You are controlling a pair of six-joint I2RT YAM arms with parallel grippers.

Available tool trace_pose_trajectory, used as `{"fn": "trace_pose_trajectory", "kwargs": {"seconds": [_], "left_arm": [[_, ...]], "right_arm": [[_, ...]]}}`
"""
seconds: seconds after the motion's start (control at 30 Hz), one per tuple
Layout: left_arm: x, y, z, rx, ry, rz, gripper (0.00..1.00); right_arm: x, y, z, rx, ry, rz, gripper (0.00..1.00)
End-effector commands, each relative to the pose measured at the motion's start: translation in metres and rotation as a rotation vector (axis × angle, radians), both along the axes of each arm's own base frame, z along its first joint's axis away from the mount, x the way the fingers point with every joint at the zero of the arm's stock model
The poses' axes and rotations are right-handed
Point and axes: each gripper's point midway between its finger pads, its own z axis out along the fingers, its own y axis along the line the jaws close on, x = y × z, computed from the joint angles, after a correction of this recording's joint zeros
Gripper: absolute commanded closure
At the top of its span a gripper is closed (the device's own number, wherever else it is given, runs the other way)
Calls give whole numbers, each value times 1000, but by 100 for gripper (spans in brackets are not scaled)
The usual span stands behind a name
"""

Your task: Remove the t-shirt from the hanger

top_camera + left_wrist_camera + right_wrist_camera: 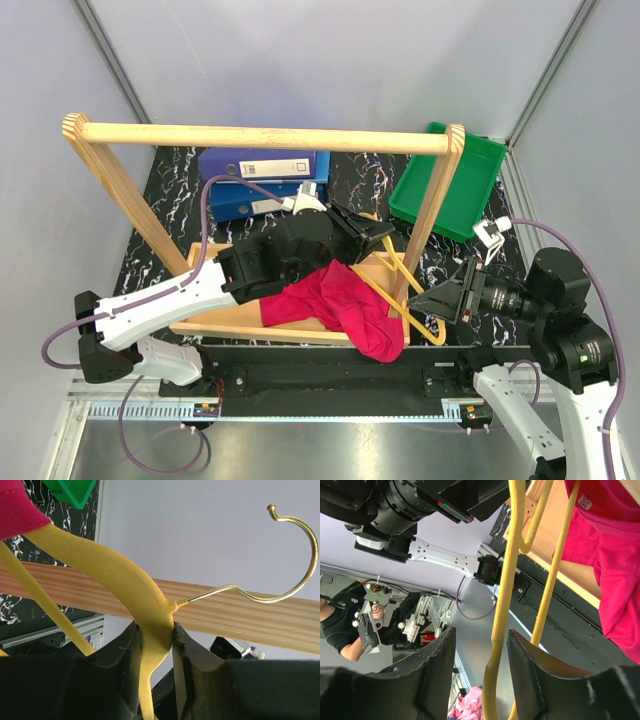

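The magenta t-shirt [340, 305] lies bunched over the wooden tray's front edge, still on one arm of the yellow hanger [405, 290]. My left gripper [383, 236] is shut on the hanger [150, 610] at its neck, just below the brass hook [300, 555]. A bit of shirt [15, 505] covers the hanger's far arm there. My right gripper [415, 298] is open, its jaws on either side of a bare yellow hanger bar [500, 630] without clamping it. The shirt [615, 555] and its white label [583, 501] show at the upper right of the right wrist view.
A thick wooden rail frame [260, 135] spans the scene above the tray [225, 318]. Blue binders [260, 180] lie at the back. A green bin [450, 180] stands at the back right. A black bar [300, 355] runs along the near edge.
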Motion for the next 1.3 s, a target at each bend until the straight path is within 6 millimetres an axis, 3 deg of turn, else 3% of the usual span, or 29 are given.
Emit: {"fn": "trace_pose_trajectory", "kwargs": {"seconds": [0.0,0.3,0.4,0.63,0.67,0.83,0.9,1.0,1.13,1.27], "left_arm": [[6,-2,40,-103,-55,48,100],[6,4,40,-93,-75,54,100],[4,9,41,-78,-110,45,100],[-6,31,33,-100,-180,33,66],[-7,39,38,-108,-199,36,55],[-19,60,41,-36,-291,-1,37],[-26,73,48,-19,-352,-21,35],[-30,86,41,51,-412,-38,33],[-32,114,17,200,-434,-30,31],[-26,125,12,335,-518,-37,30]], "right_arm": [[0,5,2,11,-7,61,53],[-2,7,9,40,38,74,100],[-5,7,15,54,27,75,100],[-3,5,31,42,-9,47,100],[-3,5,32,39,-5,43,100],[0,4,35,0,13,46,100],[-3,2,36,-21,4,47,100],[-4,1,34,-43,9,56,100],[-3,1,32,-63,17,70,100],[-1,1,32,-73,10,84,100]]}}
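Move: My right hand's half-open fingers already straddle the hanger's near arm, right at the pads. The rack post stands about 12 cm ahead of this hand and 2 cm to its right; the t-shirt is some 9 cm ahead, 13 cm to the left and 10 cm lower. My left hand still pinches the hanger's neck; the t-shirt hangs roughly 9 cm to its left, 2 cm back and 10 cm below, the rack post about 6 cm right and 1 cm ahead. I shut my right fingers on the hanger's near arm, dipping about a centimetre, while my left hand holds the neck almost still. Then my left fingers open and leave the neck, going about 11 cm left, a little back and up, tipping up some 20 degrees, to over the t-shirt; meanwhile my right hand keeps its pinch and lifts the hanger slightly. ##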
